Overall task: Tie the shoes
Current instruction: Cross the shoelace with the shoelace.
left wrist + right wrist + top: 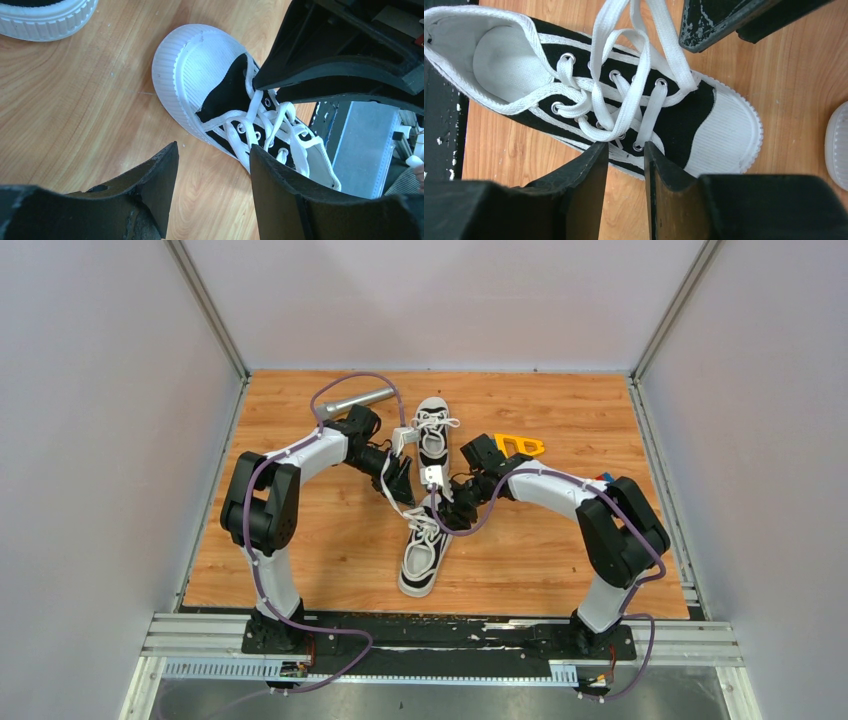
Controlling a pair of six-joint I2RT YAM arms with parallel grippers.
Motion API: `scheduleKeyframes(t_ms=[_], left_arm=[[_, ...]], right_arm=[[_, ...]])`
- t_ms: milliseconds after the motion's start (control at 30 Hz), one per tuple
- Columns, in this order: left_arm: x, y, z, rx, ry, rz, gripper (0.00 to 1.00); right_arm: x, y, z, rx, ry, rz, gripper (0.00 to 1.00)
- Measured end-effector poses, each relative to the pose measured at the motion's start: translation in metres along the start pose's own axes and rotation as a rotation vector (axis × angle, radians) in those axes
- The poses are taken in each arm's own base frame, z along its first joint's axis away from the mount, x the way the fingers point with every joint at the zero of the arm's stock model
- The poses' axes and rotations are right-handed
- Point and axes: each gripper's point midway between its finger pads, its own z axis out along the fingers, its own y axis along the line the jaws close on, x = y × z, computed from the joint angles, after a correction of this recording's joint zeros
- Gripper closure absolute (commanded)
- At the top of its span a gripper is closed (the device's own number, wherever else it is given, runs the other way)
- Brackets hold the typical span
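Two black-and-white shoes lie on the wooden table, the far shoe [432,430] behind the near shoe [423,555]. The near shoe [220,95] [624,100] has loose white laces [624,85] crossed over its tongue, with no bow. My left gripper [403,483] [214,147] hovers open beside its toe end, bare wood between the fingers. Just over the shoe's edge by the eyelets, my right gripper [443,508] [625,145] stands open with a narrow gap and nothing in it. Both grippers crowd over the same laces.
A silver cylinder [355,400] lies at the back left and an orange tool [520,445] sits behind the right arm. The far shoe's heel shows at the left wrist view's top edge. Grey walls enclose the table on three sides.
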Motion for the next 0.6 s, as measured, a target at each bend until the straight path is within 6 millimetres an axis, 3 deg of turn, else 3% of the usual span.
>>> scheduleKeyframes(t_ms=[167,367,600], left_arm=[[0.000,0.000,0.000,0.000,0.000,-0.002,0.38],[0.000,0.000,0.000,0.000,0.000,-0.002,0.38],[0.000,0.000,0.000,-0.003,0.000,-0.002,0.37]], right_arm=[[0.001,0.000,0.002,-0.010,-0.003,-0.018,0.77],[0.000,0.002,0.003,-0.018,-0.006,-0.027,0.99],[-0.001,0.008,-0.012,0.000,0.005,-0.021,1.00]])
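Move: From the right hand, the lace strands gathered over the near shoe's eyelets lie some 3 cm to its left, level fore and aft and about 1 cm lower. That shoe's toe cap is about 5 cm ahead and 2 cm left, and its heel opening about 8 cm back and 5 cm left, both slightly lower. The far shoe is centred 18 cm ahead and 3 cm left. From the left hand, the same strands lie about 5 cm back, 5 cm right and 3 cm down. No lace can be seen caught as the right fingers shut from about a third open, beside the right edge of the near shoe's lacing, the hand almost still. Once shut, it starts off to the right and up, about 1 cm each way, away from the shoe. The left hand stays put, part open, the lace still running up over its gripper. ##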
